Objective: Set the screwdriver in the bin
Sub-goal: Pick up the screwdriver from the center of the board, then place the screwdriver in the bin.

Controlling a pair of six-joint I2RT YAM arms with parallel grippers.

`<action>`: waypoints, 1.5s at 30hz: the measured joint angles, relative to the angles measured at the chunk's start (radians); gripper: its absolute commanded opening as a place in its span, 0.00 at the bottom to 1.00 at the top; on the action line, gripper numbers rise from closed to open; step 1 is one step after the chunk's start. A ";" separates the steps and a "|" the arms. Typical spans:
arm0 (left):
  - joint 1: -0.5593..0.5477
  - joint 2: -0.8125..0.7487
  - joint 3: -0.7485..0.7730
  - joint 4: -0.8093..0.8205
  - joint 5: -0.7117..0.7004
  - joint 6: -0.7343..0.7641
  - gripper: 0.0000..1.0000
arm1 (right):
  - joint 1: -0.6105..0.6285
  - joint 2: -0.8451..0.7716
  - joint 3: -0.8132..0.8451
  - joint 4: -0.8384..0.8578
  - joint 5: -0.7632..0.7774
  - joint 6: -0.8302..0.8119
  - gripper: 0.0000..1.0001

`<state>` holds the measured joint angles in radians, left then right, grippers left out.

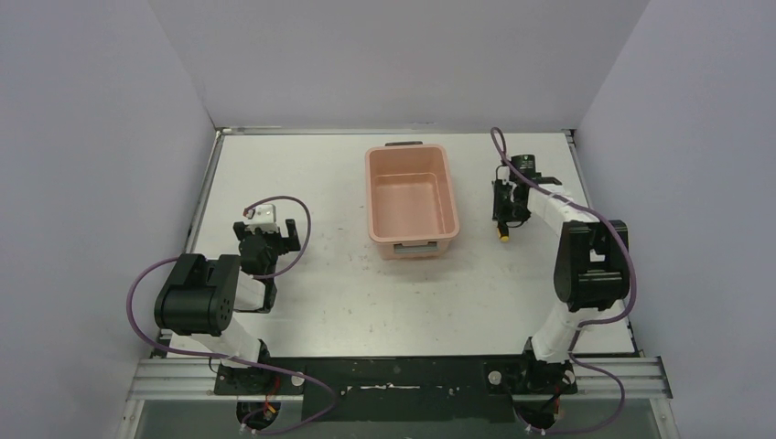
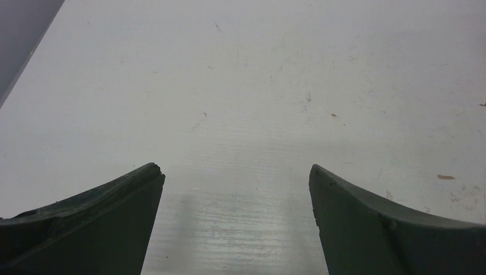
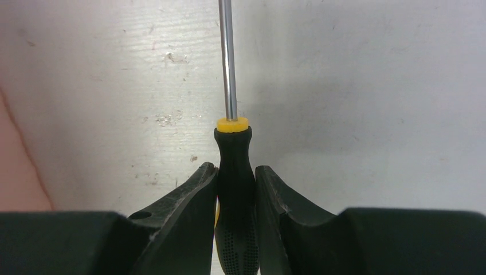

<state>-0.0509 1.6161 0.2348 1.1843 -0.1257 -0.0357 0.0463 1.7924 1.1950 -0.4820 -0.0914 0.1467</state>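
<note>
My right gripper (image 3: 236, 169) is shut on the black, yellow-tipped handle of the screwdriver (image 3: 234, 150). Its thin metal shaft runs straight away from the fingers over the white table. From above, the right gripper (image 1: 502, 216) hangs low just right of the bin, and the screwdriver's yellow end (image 1: 502, 236) shows below it. The salmon-pink bin (image 1: 374, 197) stands empty at the table's middle back. A sliver of the bin (image 3: 14, 172) shows at the left edge of the right wrist view. My left gripper (image 2: 235, 172) is open over bare table at the left (image 1: 267, 236).
Grey walls enclose the table on the left, back and right. The black rail (image 1: 403, 375) with both arm bases runs along the near edge. The right arm's cable (image 1: 567, 206) loops beside the gripper.
</note>
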 measured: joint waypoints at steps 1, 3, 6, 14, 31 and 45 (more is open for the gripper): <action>0.000 0.000 0.000 0.000 0.000 0.000 0.97 | 0.000 -0.012 0.005 -0.007 0.001 0.000 0.15; 0.000 0.000 0.000 0.000 0.000 0.000 0.97 | 0.000 -0.049 0.021 -0.023 0.003 -0.001 0.15; 0.000 0.000 0.000 0.000 0.000 0.000 0.97 | 0.000 -0.105 0.045 -0.043 0.006 -0.001 0.15; 0.000 0.000 0.000 0.000 0.000 0.000 0.97 | 0.000 -0.244 0.116 -0.089 0.006 -0.004 0.15; 0.000 0.000 0.000 0.000 0.000 0.000 0.97 | 0.049 -0.296 0.176 -0.166 -0.007 0.022 0.14; 0.000 0.000 0.000 0.000 0.000 0.000 0.97 | 0.439 -0.138 0.357 -0.171 0.064 0.137 0.14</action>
<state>-0.0509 1.6161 0.2348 1.1843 -0.1257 -0.0357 0.4854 1.6539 1.5520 -0.6525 -0.0273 0.2832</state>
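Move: The screwdriver's handle is already pinched in your right gripper, just off the table. From that hand the bin's middle lies about 24 cm to the left, 5 cm farther out and roughly 2 cm higher. The bin's right rim, the edge to clear, is some 12 cm left, 5 cm ahead and 8 cm up. From the left hand the bin's middle is around 39 cm to the right, 7 cm ahead and near level in height. Keep the right fingers shut on the screwdriver handle and lift first, about 15 cm nearly straight up, letting the fingers swing some 20 degrees outward. Then, still high, sweep left about 18 cm across the right rim and over the bin's right half, turning the hand around 15 degrees counter-clockwise on the way. ##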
